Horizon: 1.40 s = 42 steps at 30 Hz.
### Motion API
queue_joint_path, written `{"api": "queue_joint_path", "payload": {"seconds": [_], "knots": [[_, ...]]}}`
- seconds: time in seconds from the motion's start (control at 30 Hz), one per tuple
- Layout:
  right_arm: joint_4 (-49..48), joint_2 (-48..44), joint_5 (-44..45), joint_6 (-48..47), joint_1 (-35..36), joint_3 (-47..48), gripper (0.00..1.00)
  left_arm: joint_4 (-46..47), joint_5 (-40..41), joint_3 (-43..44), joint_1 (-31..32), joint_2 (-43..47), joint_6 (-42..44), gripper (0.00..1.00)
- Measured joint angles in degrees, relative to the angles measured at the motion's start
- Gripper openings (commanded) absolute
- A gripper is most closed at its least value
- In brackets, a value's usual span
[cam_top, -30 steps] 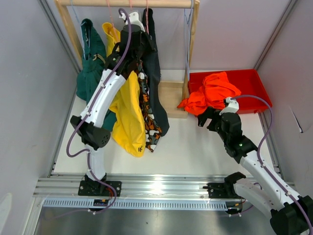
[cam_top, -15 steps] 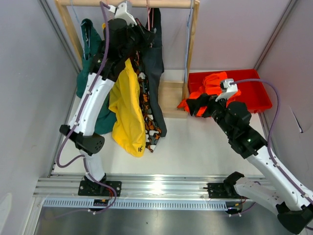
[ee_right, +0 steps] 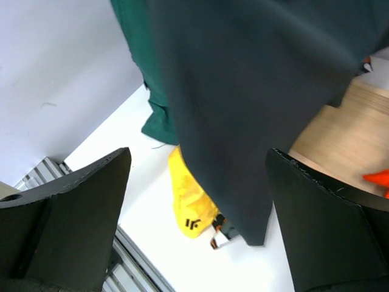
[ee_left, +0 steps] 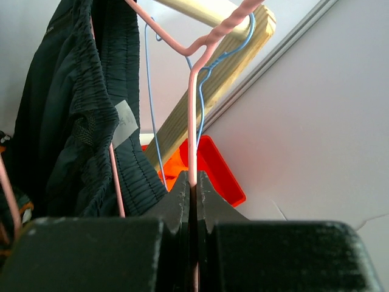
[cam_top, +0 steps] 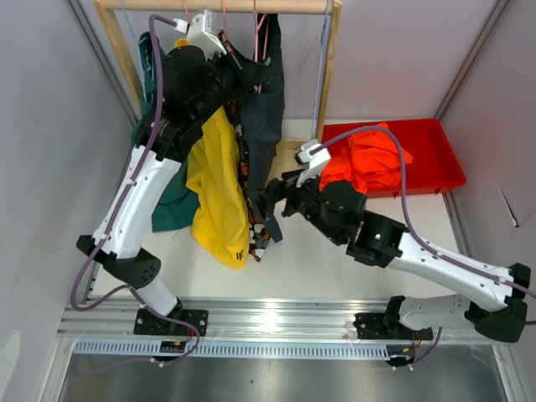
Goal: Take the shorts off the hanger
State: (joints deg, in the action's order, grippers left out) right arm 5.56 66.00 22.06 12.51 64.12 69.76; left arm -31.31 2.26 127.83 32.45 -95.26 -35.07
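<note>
Dark navy shorts [cam_top: 265, 126] [ee_left: 73, 109] [ee_right: 243, 91] hang on a pink wire hanger [ee_left: 192, 109] from the wooden rail [cam_top: 251, 6]. My left gripper [cam_top: 239, 74] [ee_left: 191, 177] is up by the rail, shut on the pink hanger's wire. My right gripper [cam_top: 272, 205] [ee_right: 197, 155] stands wide open at the lower end of the navy leg, and the fabric hangs between its fingers in the right wrist view. Yellow shorts [cam_top: 219, 193] [ee_right: 191, 210], dark green shorts [cam_top: 167, 205] and patterned shorts [cam_top: 255, 230] hang to the left of it.
Bright orange shorts [cam_top: 368, 159] lie in the red bin [cam_top: 440, 126] at the right. An empty blue wire hanger [ee_left: 149, 103] hangs by the rack's right wooden post [cam_top: 329, 75]. Grey walls close in on both sides, and a metal rail [cam_top: 268, 322] runs along the front.
My right arm has swung left from the red bin to the hanging navy shorts, still open. My left gripper has risen toward the rail, still shut on the hanger.
</note>
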Motion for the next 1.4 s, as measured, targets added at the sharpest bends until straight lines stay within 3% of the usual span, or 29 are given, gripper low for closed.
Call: {"api": "queue_joint_path", "payload": {"seconds": [0.33,0.43,0.47,0.57,0.83,1.03,1.2,1.4], "knots": [[-4.31,9.01,8.09,-2.95,5.05,5.95,1.0,1.46,0.46,-7.82,0.17,6.08,-0.33,0.0],[-7.23,10.71,10.69,-4.59,5.05,6.14,0.95,2.32,0.09,-10.19,0.17,8.15,-1.03,0.0],[-8.66,11.47,11.8,-5.25,5.05,6.14,0.77,2.71,0.0,-11.19,0.17,8.94,-1.22,0.0],[-12.9,14.05,14.19,-7.85,5.05,6.1,0.0,2.99,-0.39,-12.35,0.17,10.25,-2.34,0.0],[-18.25,14.71,19.41,-7.87,9.22,1.68,0.0,2.78,-1.57,-12.44,0.17,10.58,-2.91,0.0],[-17.53,9.01,32.72,-4.79,25.4,-7.41,0.0,-2.08,-1.6,-11.87,0.48,10.73,-1.77,0.0],[-7.56,7.98,44.41,4.72,36.35,-9.14,0.0,-6.6,-0.92,-9.2,-0.07,10.78,-0.15,0.0],[-3.06,8.04,49.2,8.04,36.02,-9.94,0.0,-8.52,-0.98,-9.2,-0.2,10.93,1.79,0.0]]}}
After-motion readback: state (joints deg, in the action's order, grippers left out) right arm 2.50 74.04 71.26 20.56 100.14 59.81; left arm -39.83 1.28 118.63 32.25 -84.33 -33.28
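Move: The right gripper, wide open, faces the lower leg of the dark shorts, some 3 cm ahead of it and 4 cm to its left, at its own height. The patterned shorts' lower end is about 5 cm ahead, 7 cm left and 8 cm below the right hand; the yellow shorts, about 5 cm ahead, 14 cm left and 5 cm down. The left gripper already holds the pink hanger; from it the dark leg lies roughly 13 cm straight back and 15 cm below. Slide the right gripper left onto the lower leg of the dark shorts, about 6 cm with a little forward, and shut it to pinch the cloth; then haul it fast back towards the base, some 15 cm, and down. Keep the left fingers shut on the pink hanger's wire while easing that hand back and somewhat left, about 5 cm. ##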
